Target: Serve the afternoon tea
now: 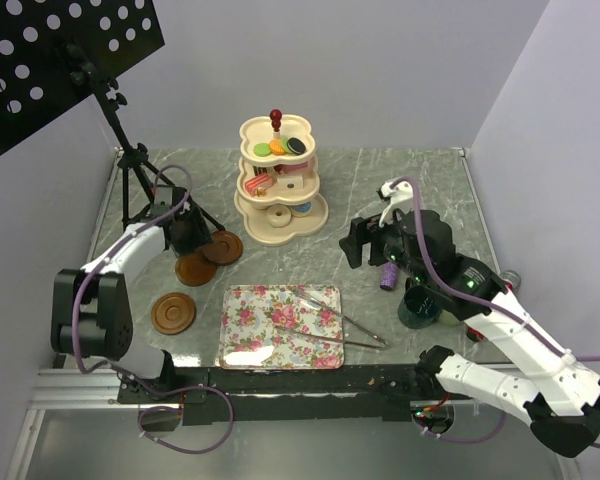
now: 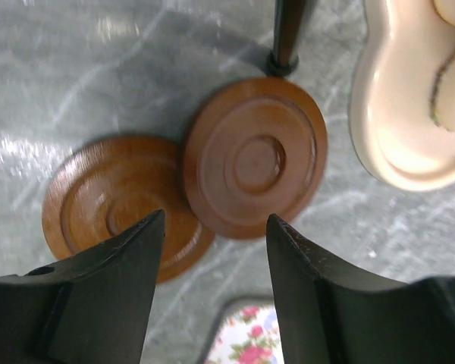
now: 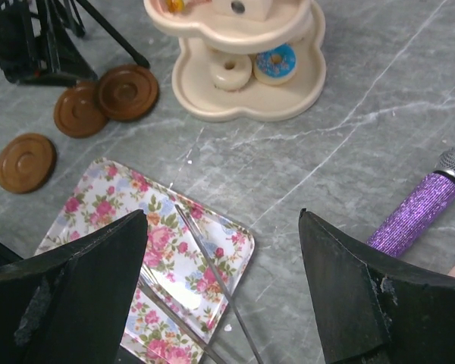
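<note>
Three brown saucers lie left of the tray: one (image 1: pixel 223 247) leans on a second (image 1: pixel 195 268), and the third (image 1: pixel 173 313) sits apart, nearer the front. My left gripper (image 1: pixel 188 238) hovers at the overlapping pair. In the left wrist view its tips (image 2: pixel 216 218) stand apart over the near rims of the upper saucer (image 2: pixel 254 155) and the lower saucer (image 2: pixel 106 201), with nothing between them. The cream three-tier stand (image 1: pixel 280 225) holds macarons (image 1: pixel 280 147) and doughnuts (image 3: pixel 231 70). My right gripper (image 3: pixel 221 216) hangs open above the table, right of the tray. A dark teal mug (image 1: pixel 418 305) is under the right arm.
The floral tray (image 1: pixel 255 310) at the front centre carries metal tongs (image 1: pixel 340 325). A purple microphone (image 3: pixel 417 212) lies right of the tray. A black music stand (image 1: pixel 130 170) rises at the back left, with one foot (image 2: pixel 288 38) right by the saucers.
</note>
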Action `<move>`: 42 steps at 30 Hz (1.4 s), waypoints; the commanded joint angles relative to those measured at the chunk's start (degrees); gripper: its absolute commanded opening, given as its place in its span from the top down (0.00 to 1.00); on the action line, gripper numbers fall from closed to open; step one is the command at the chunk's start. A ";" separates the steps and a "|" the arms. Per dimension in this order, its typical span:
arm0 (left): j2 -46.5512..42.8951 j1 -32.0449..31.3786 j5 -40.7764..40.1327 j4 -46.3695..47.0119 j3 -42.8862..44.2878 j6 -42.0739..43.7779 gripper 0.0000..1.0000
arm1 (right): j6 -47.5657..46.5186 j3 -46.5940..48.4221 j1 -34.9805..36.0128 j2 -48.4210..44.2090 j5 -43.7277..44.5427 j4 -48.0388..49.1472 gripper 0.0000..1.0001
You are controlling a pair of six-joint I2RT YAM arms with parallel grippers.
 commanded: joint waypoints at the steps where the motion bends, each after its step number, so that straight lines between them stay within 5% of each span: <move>1: 3.33 -0.48 -2.50 3.76 4.29 5.85 0.39 | -0.28 1.50 -0.27 0.84 -0.95 2.81 0.13; 13: 13.18 -2.15 -4.87 5.43 6.94 14.20 0.51 | 0.34 1.94 -0.27 2.51 -2.89 2.46 0.13; 26: 12.22 -8.12 -4.08 8.77 1.14 11.31 0.67 | 1.40 0.71 -0.27 2.16 -3.94 2.90 0.13; 42: 11.07 -15.15 -5.23 9.57 -1.68 8.23 0.67 | 1.22 0.01 -0.27 1.81 -4.56 2.81 0.13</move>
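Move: The far brown coaster lies about 2 cm ahead, 4 cm right and 6 cm below the left hand, resting partly over the second coaster, which is about 3 cm back and 2 cm left of this hand. A tripod foot stands some 5 cm straight beyond the far coaster; the tiered stand's base is about 8 cm farther out and 14 cm right of that coaster. From the right hand, the far coaster lies about 13 cm ahead, 35 cm left and 27 cm below. The far coaster's left rim is what the left hand goes down to, reaching about 3 cm forward and 5 cm down while the fingers narrow to roughly half their gap. One finger ends outside the rim, the other over the coaster; staying low, the hand pushes the coaster about 6 cm right towards the tiered stand, easing back slightly as the wrist turns some 20 degrees clockwise. ##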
